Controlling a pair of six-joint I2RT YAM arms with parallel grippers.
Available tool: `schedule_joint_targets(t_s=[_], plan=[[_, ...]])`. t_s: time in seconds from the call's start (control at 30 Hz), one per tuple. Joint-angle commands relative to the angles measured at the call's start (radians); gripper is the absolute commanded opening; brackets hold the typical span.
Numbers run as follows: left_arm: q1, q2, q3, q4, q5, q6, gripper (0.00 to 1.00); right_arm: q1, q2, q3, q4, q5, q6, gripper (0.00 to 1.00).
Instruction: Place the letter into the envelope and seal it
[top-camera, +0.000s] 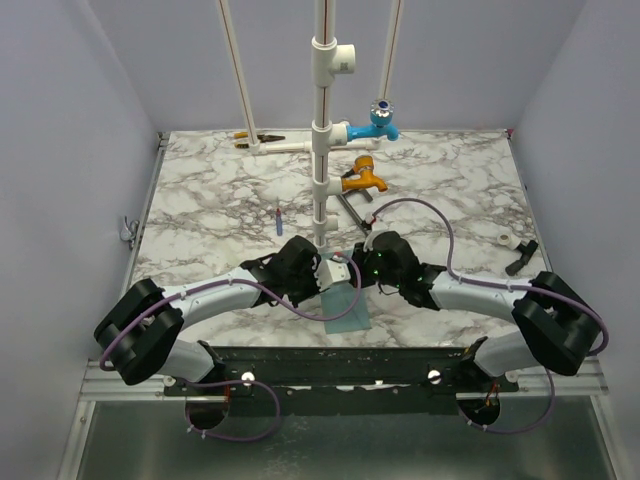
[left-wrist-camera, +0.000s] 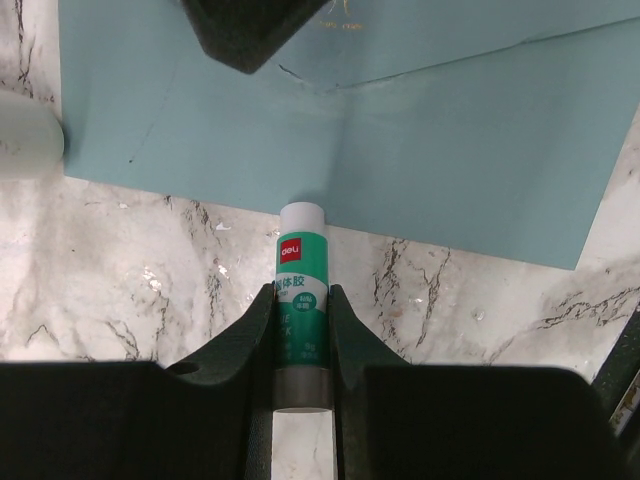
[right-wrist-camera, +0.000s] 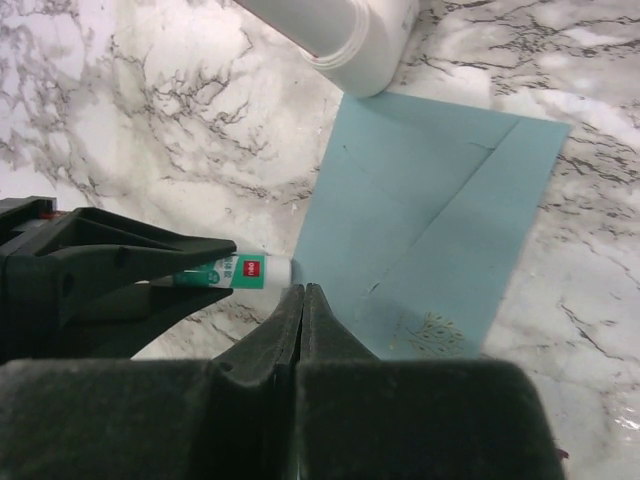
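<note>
The teal-blue envelope (top-camera: 347, 308) lies flat on the marble between the two arms, its flap creases showing (right-wrist-camera: 420, 215). The letter is hidden. My left gripper (left-wrist-camera: 302, 292) is shut on a green and white glue stick (left-wrist-camera: 301, 240), whose white end meets the envelope's (left-wrist-camera: 450, 150) near edge. Just beside that stick (right-wrist-camera: 240, 271), my right gripper (right-wrist-camera: 303, 290) is shut with nothing between its fingers, its tip over the envelope's edge. Whether it presses on the paper I cannot tell. In the top view both grippers (top-camera: 318, 272) (top-camera: 364, 266) meet above the envelope.
A white pipe stand (top-camera: 322, 150) rises just behind the grippers, its foot (right-wrist-camera: 345, 35) beside the envelope's far corner. It carries a blue tap (top-camera: 381, 122) and an orange tap (top-camera: 364, 178). A blue-handled screwdriver (top-camera: 279, 220), pliers (top-camera: 258, 139) and a black tool (top-camera: 522, 257) lie around.
</note>
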Motion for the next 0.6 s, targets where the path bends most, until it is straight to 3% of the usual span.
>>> schedule_joint_targets(t_s=[0.0,0.13,0.3,0.57], plan=[[-0.004,-0.018,-0.009,0.012,0.014,0.008,0.00,0.003,-0.008,-0.034,-0.060,0.054,-0.001,0.01],[-0.004,-0.017,-0.008,0.012,0.012,0.007,0.00,0.003,0.096,-0.051,0.027,-0.023,0.001,0.01],[-0.004,-0.016,-0.004,0.012,0.009,0.010,0.00,0.001,0.222,-0.036,0.006,0.025,0.004,0.01],[-0.004,-0.016,-0.001,0.015,0.005,0.013,0.00,0.001,0.119,-0.007,-0.065,-0.025,-0.055,0.01]])
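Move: The envelope's flap tip lies almost straight under the right hand's closed fingers, about 1 cm to their right and 7 cm below. The held glue stick's middle is about 6 cm left, 3 cm back and 4 cm below the right hand, its cap at the envelope's left edge. The white pipe's foot stands some 9 cm ahead and 4 cm left. From the left hand, the flap tip is about 3 cm ahead, 7 cm right and 4 cm down. Straight down, quickly, the right hand drops about 6 cm with its fingers shut, tipping slightly and easing barely a centimetre back and right; its fingertips come down on the flap tip, press there and stay. The left hand keeps still, its grip on the glue stick unchanged and the cap still against the envelope's left edge. ##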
